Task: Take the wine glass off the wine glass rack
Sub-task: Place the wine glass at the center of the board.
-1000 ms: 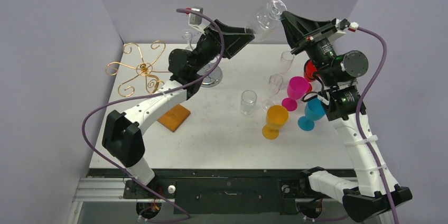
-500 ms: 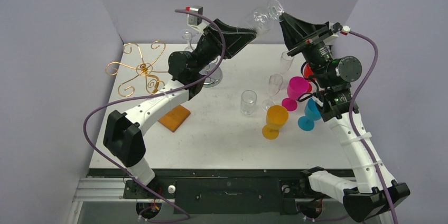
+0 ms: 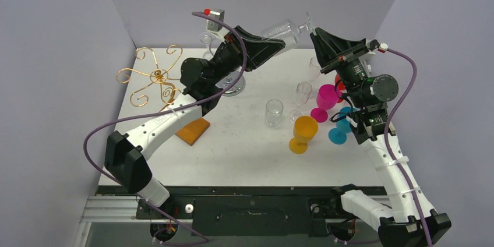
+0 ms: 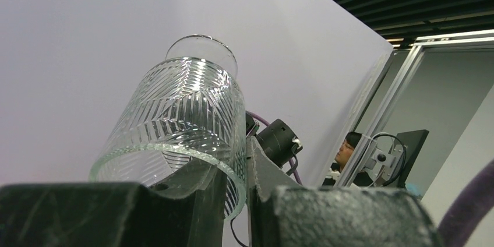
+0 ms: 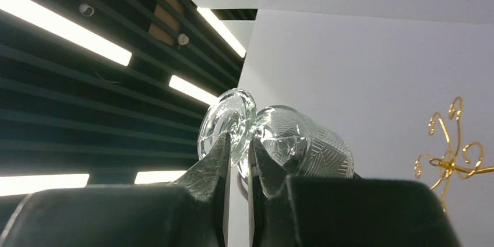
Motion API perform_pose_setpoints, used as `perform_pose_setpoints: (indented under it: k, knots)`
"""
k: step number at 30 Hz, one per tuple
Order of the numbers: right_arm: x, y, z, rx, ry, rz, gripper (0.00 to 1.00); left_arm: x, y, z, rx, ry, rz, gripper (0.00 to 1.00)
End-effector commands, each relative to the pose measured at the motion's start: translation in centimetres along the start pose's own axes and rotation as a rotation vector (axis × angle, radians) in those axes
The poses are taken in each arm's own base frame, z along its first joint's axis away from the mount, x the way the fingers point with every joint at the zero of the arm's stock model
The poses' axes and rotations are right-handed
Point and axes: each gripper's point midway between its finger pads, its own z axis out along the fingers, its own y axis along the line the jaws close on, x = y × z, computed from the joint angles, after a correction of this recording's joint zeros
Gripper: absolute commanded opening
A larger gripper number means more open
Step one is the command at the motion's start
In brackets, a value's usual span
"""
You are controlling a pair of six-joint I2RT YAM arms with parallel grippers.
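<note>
A clear cut-pattern wine glass (image 3: pixel 283 28) hangs sideways in the air above the table's far side, held between both arms. My left gripper (image 3: pixel 274 37) is shut on the wall of its bowl (image 4: pixel 186 113), one finger inside the rim and one outside. My right gripper (image 3: pixel 313 30) is shut on the edge of the round foot (image 5: pixel 228 122). The gold wire wine glass rack (image 3: pixel 156 76) stands at the far left, apart from the glass, and its curls (image 5: pixel 451 154) also appear in the right wrist view.
Clear glasses (image 3: pixel 274 112) (image 3: pixel 302 92) stand mid-table, with pink (image 3: pixel 326 100), orange (image 3: pixel 303 132), blue (image 3: pixel 343 124) and red (image 3: pixel 339 78) goblets under the right arm. An orange block (image 3: pixel 193 130) lies near the left arm. A chrome round base (image 3: pixel 235 85) sits behind that arm.
The left jaws have closed onto the glass's rim. The glass has tipped from slanted to nearly level, and the right gripper has shifted a little down and left with it.
</note>
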Motion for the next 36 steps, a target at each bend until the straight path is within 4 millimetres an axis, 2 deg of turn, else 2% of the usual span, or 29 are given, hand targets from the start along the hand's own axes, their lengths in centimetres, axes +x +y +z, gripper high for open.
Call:
perform_pose_setpoints:
  k: [1, 3, 5, 6, 7, 9, 11, 13, 16, 20, 21, 22, 30, 36]
  knots:
    - [-0.2, -3.0, -0.8, 0.090, 0.024, -0.156, 0.00, -2.1, -3.7, 0.3, -0.019, -0.028, 0.082, 0.00]
    - [-1.1, -4.6, -1.1, 0.152, 0.005, -0.191, 0.02, -1.9, -3.1, 0.0, -0.082, -0.003, 0.124, 0.00]
    - [-1.8, -5.6, -1.6, 0.197, -0.017, -0.240, 0.13, -1.8, -2.8, -0.4, -0.146, 0.019, 0.148, 0.00]
    - [-2.0, -5.6, -1.8, 0.205, -0.027, -0.260, 0.24, -1.7, -2.8, -0.8, -0.181, 0.033, 0.146, 0.00]
    - [-2.4, -6.0, -2.2, 0.233, -0.038, -0.298, 0.30, -1.7, -2.7, -1.0, -0.198, 0.042, 0.169, 0.00]
    - [-3.2, -6.7, -2.8, 0.283, -0.060, -0.355, 0.54, -1.2, -2.0, -1.9, -0.277, 0.085, 0.171, 0.00]
    - [-4.2, -7.5, -3.6, 0.333, -0.084, -0.407, 0.66, -1.3, -2.2, -2.5, -0.320, 0.107, 0.193, 0.00]
    - [-5.2, -8.0, -4.3, 0.377, -0.104, -0.457, 0.73, -1.1, -2.0, -3.2, -0.373, 0.135, 0.197, 0.00]
    - [-6.4, -8.5, -5.2, 0.439, -0.118, -0.561, 0.78, -0.6, -1.4, -4.4, -0.471, 0.182, 0.212, 0.00]
    - [-7.6, -8.9, -6.0, 0.572, -0.123, -0.701, 0.79, 0.8, -0.2, -7.1, -0.650, 0.295, 0.261, 0.00]
    - [-7.9, -9.1, -6.0, 0.590, -0.123, -0.713, 0.79, 1.8, 0.5, -8.3, -0.714, 0.341, 0.249, 0.00]
    - [-8.0, -9.1, -6.1, 0.607, -0.115, -0.741, 0.79, 1.9, 0.4, -8.6, -0.729, 0.360, 0.265, 0.00]
    - [-9.1, -9.7, -6.1, 0.701, -0.106, -0.838, 0.80, 7.9, 2.3, -15.1, -0.978, 0.662, 0.274, 0.00]
    - [-9.1, -10.2, -5.8, 0.733, -0.101, -0.872, 0.80, 12.7, 3.6, -18.0, -1.040, 0.839, 0.257, 0.00]
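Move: The left hand holds the clear cut-glass wine glass by its rim; the bare middle of the table it is bound for lies about 55 cm below, some 6 cm back and 1 cm right. Near that spot, a clear tumbler stands roughly 5 cm ahead and 2 cm right of the hand, the yellow glass 5 cm back and 11 cm right. From the right hand, pinching the foot, the glass's middle is level, about 6 cm left. The right fingers open wide and let go of the wine glass's foot, that hand dropping some 14 cm, easing right and forward and tipping its fingers down. The left keeps its pinch on the bowl's rim and carries the glass down towards the table, slowly then faster, about 20 cm, drawing back a little and rolling some 70 degrees to swing the foot tablewards. ##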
